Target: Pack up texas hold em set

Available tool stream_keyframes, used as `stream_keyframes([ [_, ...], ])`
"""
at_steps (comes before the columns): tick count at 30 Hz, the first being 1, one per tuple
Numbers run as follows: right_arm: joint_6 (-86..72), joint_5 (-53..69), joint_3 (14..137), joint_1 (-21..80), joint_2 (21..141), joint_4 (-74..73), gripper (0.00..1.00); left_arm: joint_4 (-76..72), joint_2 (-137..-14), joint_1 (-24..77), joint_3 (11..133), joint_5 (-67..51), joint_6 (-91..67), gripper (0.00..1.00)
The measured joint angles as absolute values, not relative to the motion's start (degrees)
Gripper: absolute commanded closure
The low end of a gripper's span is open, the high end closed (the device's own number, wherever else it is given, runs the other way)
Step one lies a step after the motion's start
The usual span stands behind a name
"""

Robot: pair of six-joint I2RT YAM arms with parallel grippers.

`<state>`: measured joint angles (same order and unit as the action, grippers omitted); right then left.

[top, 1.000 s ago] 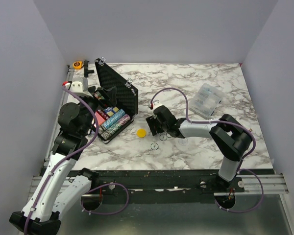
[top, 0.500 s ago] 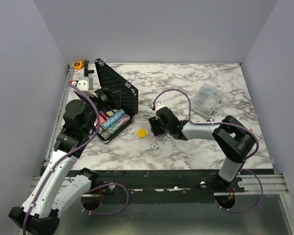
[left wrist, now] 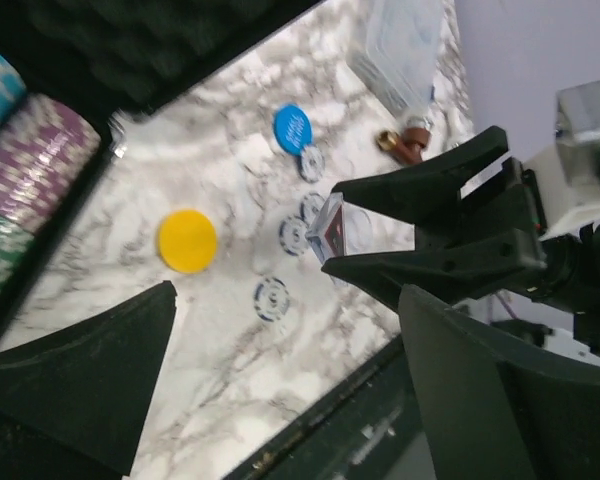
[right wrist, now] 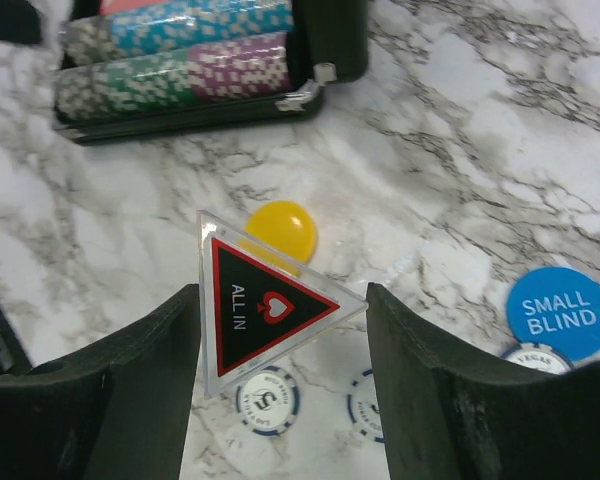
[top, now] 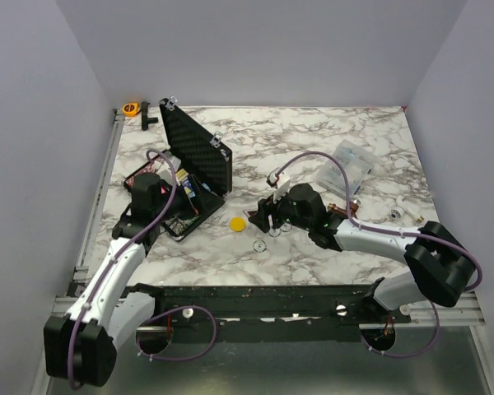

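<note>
The black case (top: 199,155) stands open at the left, its lid up, with rows of coloured chips (right wrist: 180,60) in the base. My right gripper (right wrist: 282,312) is shut on a clear triangular "ALL IN" marker (right wrist: 260,300), held tilted just above the table. Under and around it lie a yellow disc (right wrist: 283,228), a blue "SMALL BLIND" disc (right wrist: 560,310) and white chips (right wrist: 267,400). My left gripper (left wrist: 290,400) hangs open and empty beside the case base, facing the yellow disc (left wrist: 187,241) and the marker (left wrist: 330,225). In the top view the right gripper (top: 267,216) sits right of the yellow disc (top: 239,222).
A clear plastic box (top: 346,164) lies at the back right, and small metal bits (top: 393,214) lie near the right edge. An orange tape roll (top: 131,108) sits at the back left corner. The table's front edge (left wrist: 310,400) runs close below the loose chips.
My right gripper has closed on the triangular marker and lifted it, its arm stretching out to the right. The left arm has dropped lower beside the case base.
</note>
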<state>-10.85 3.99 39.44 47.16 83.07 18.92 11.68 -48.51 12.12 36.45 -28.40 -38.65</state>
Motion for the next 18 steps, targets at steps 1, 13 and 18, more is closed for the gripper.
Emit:
stream_keyframes([
  [1, -10.9, 5.7, 38.8, 47.2, 82.2, 20.0, 0.67, 10.5, -50.5, 11.6, 35.8, -31.3, -40.1, 0.17],
  [13, -10.6, 17.2, 37.1, 48.9, 80.1, 24.8, 0.69, -2.3, -64.9, 14.9, 32.8, -48.1, -51.9, 0.29],
  [18, -10.6, 18.4, 36.9, 49.2, 80.1, 25.9, 0.69, -6.3, -66.5, 17.0, 31.5, -48.5, -54.4, 0.46],
])
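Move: The all-in marker, already pinched in the right fingers, lies from the left hand about 13 cm to the right, 2 cm ahead and 9 cm below. The yellow button is some 4 cm ahead of that hand, 8 cm right and 18 cm down; the chip case's tray is about 12 cm ahead and 11 cm left. The left gripper hangs from the right hand roughly 13 cm left, 2 cm back and 9 cm above; beneath, the yellow button is 2 cm ahead and 5 cm left. Rightward and down, drifting a little back, the left hand comes some 8 cm towards the marker, tipping down, rolling left side down and swinging clockwise, while its wide fingers narrow by about a third. The right hand keeps its pinch and brings the marker back, left and up, about 6 cm towards the left gripper, turning some 15 degrees counter-clockwise. ##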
